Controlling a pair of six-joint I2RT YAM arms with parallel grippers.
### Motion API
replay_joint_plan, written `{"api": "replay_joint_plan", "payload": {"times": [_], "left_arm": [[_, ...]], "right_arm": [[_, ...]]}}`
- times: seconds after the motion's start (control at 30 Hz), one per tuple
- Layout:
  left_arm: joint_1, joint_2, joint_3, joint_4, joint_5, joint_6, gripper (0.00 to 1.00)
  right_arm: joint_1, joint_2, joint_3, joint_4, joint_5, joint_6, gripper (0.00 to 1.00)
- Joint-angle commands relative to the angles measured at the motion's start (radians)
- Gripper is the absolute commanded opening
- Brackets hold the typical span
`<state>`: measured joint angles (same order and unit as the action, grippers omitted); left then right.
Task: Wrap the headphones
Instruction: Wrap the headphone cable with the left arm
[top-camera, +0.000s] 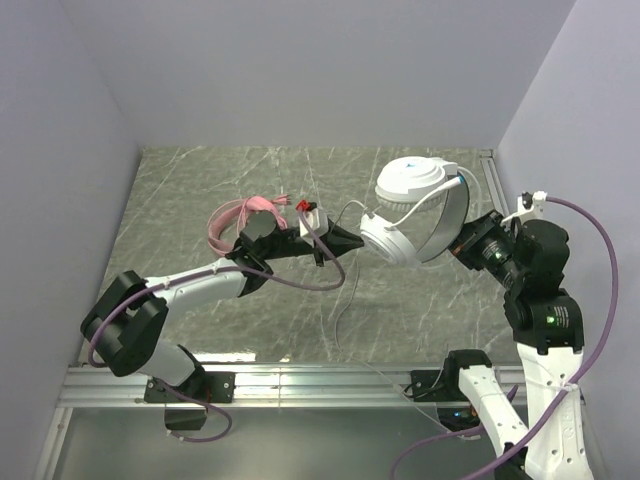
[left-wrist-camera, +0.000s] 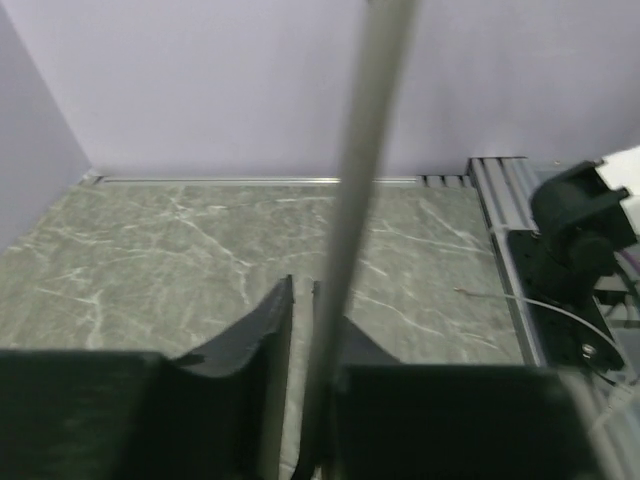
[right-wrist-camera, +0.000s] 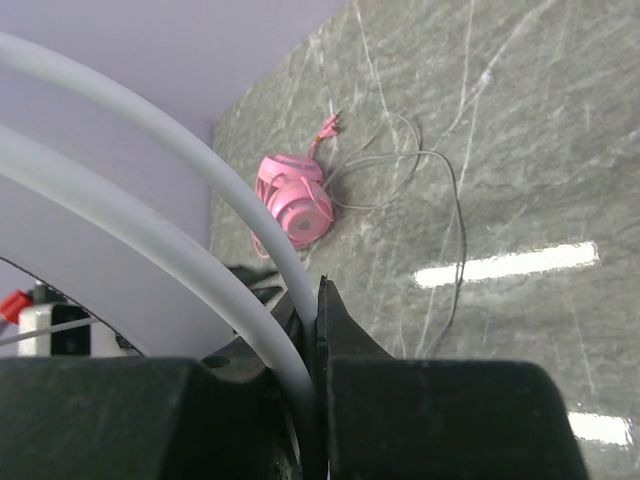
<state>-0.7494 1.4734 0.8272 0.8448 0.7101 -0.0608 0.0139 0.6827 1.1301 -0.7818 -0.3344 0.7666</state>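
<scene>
The white headphones (top-camera: 408, 182) hang above the table, earcups stacked, with my right gripper (top-camera: 462, 236) shut on the headband (right-wrist-camera: 200, 205). In the right wrist view, that gripper (right-wrist-camera: 312, 292) pinches the white band between its fingers. Their thin cable (left-wrist-camera: 360, 170) runs down through my left gripper (left-wrist-camera: 303, 287), whose jaws have narrowed to a slit around it, the cable pressed to the right finger. From above, the left gripper (top-camera: 348, 240) sits just left of the lower earcup. The pink headphones (top-camera: 240, 215) lie folded on the table behind the left arm, also visible from the right wrist (right-wrist-camera: 295, 205).
Loops of thin grey cable (right-wrist-camera: 452, 205) trail over the marble tabletop (top-camera: 200, 190) near the pink set. An aluminium rail (left-wrist-camera: 500, 225) runs along the right edge, and another (top-camera: 300, 385) along the near edge. Purple walls enclose three sides.
</scene>
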Motion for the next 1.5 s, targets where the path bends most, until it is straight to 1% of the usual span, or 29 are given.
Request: {"api": "replay_joint_plan", "payload": {"times": [0.0, 0.03, 0.07, 0.1, 0.17, 0.27, 0.33, 0.4, 0.47, 0.53, 0.7, 0.8, 0.87, 0.97, 1.03, 1.1, 1.17, 1.2, 1.27, 1.37, 1.43, 1.47], "left_arm": [[-0.005, -0.056, -0.031, 0.054, 0.097, 0.029, 0.13], [-0.013, -0.056, -0.030, 0.015, 0.103, 0.041, 0.09], [-0.019, -0.058, -0.025, -0.013, 0.106, 0.086, 0.02], [-0.025, -0.058, -0.019, -0.039, 0.103, 0.105, 0.00], [-0.054, -0.061, -0.020, -0.096, 0.091, 0.160, 0.01], [-0.090, -0.071, -0.025, -0.139, 0.069, 0.202, 0.01], [-0.111, -0.079, -0.036, -0.177, 0.057, 0.213, 0.00], [-0.125, -0.082, -0.068, -0.181, 0.040, 0.223, 0.01], [-0.139, -0.090, -0.103, -0.146, 0.000, 0.210, 0.01], [-0.140, -0.087, -0.157, -0.070, -0.014, 0.187, 0.00], [-0.140, -0.070, -0.160, -0.056, -0.014, 0.162, 0.01], [-0.146, -0.070, -0.161, -0.050, -0.009, 0.131, 0.01], [-0.171, -0.070, -0.168, -0.058, -0.021, 0.118, 0.00], [-0.229, -0.070, -0.198, -0.050, -0.098, 0.087, 0.01], [-0.281, -0.055, -0.218, -0.014, -0.159, 0.031, 0.01], [-0.321, -0.041, -0.241, 0.036, -0.188, 0.001, 0.01], [-0.344, -0.028, -0.273, 0.080, -0.201, -0.039, 0.01], [-0.364, -0.027, -0.286, 0.118, -0.213, -0.053, 0.00], [-0.381, -0.031, -0.310, 0.143, -0.219, -0.091, 0.01], [-0.419, -0.044, -0.312, 0.103, -0.242, -0.102, 0.01], [-0.441, -0.050, -0.313, 0.082, -0.259, -0.099, 0.00], [-0.444, -0.051, -0.322, 0.089, -0.259, -0.103, 0.00]], "right_arm": [[-0.006, -0.023, 0.004, 0.122, -0.031, 0.066, 0.00], [-0.005, -0.028, 0.002, 0.124, -0.029, 0.074, 0.00], [-0.005, -0.029, 0.002, 0.124, -0.029, 0.077, 0.00], [-0.005, -0.032, 0.003, 0.127, -0.026, 0.082, 0.00], [-0.005, -0.040, 0.003, 0.128, -0.023, 0.088, 0.00], [-0.005, -0.046, 0.005, 0.127, -0.017, 0.091, 0.00], [-0.005, -0.051, 0.003, 0.128, -0.012, 0.100, 0.00], [-0.005, -0.057, 0.002, 0.131, -0.011, 0.108, 0.00], [-0.005, -0.064, 0.005, 0.130, -0.006, 0.115, 0.00], [-0.005, -0.072, 0.007, 0.130, 0.001, 0.122, 0.00], [-0.003, -0.074, -0.006, 0.139, 0.020, 0.134, 0.00], [-0.005, -0.084, -0.045, 0.170, 0.053, 0.170, 0.00], [-0.005, -0.097, -0.065, 0.185, 0.072, 0.183, 0.00], [-0.005, -0.087, -0.076, 0.174, 0.120, 0.198, 0.00], [-0.005, -0.083, -0.085, 0.171, 0.135, 0.227, 0.00], [-0.005, -0.100, -0.105, 0.193, 0.144, 0.255, 0.00], [-0.005, -0.110, -0.116, 0.196, 0.193, 0.270, 0.00], [-0.005, -0.115, -0.116, 0.199, 0.207, 0.263, 0.00], [-0.003, -0.106, -0.089, 0.176, 0.261, 0.237, 0.00], [-0.005, -0.066, -0.069, 0.200, 0.223, 0.174, 0.00], [-0.005, -0.045, -0.061, 0.205, 0.207, 0.172, 0.00], [-0.005, -0.043, -0.081, 0.245, 0.172, 0.175, 0.00]]}}
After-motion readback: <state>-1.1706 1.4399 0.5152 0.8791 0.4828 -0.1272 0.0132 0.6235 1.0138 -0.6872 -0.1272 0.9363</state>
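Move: The white headphone cable already lies between the left hand's nearly shut fingers. From that hand, the near white ear cup sits about 6 cm to the right, level front to back and some 4 cm higher; the far cup is about 11 cm right, 13 cm ahead and slightly higher. The pink headphones lie roughly 28 cm left, 18 cm ahead and 25 cm below. For the right hand, which holds the headband, the cable at the left fingers is some 20 cm left, level with it and about 5 cm lower. Back towards its base and down, the left hand draws the white cable away from the ear cups, its fingers first closing fully on it and staying shut. It travels about 16 cm back and 11 cm down, with a short halt midway. The right hand keeps hold of the headband, lifts slightly, then sinks about 3 cm while easing right and turning some 15 degrees clockwise. ##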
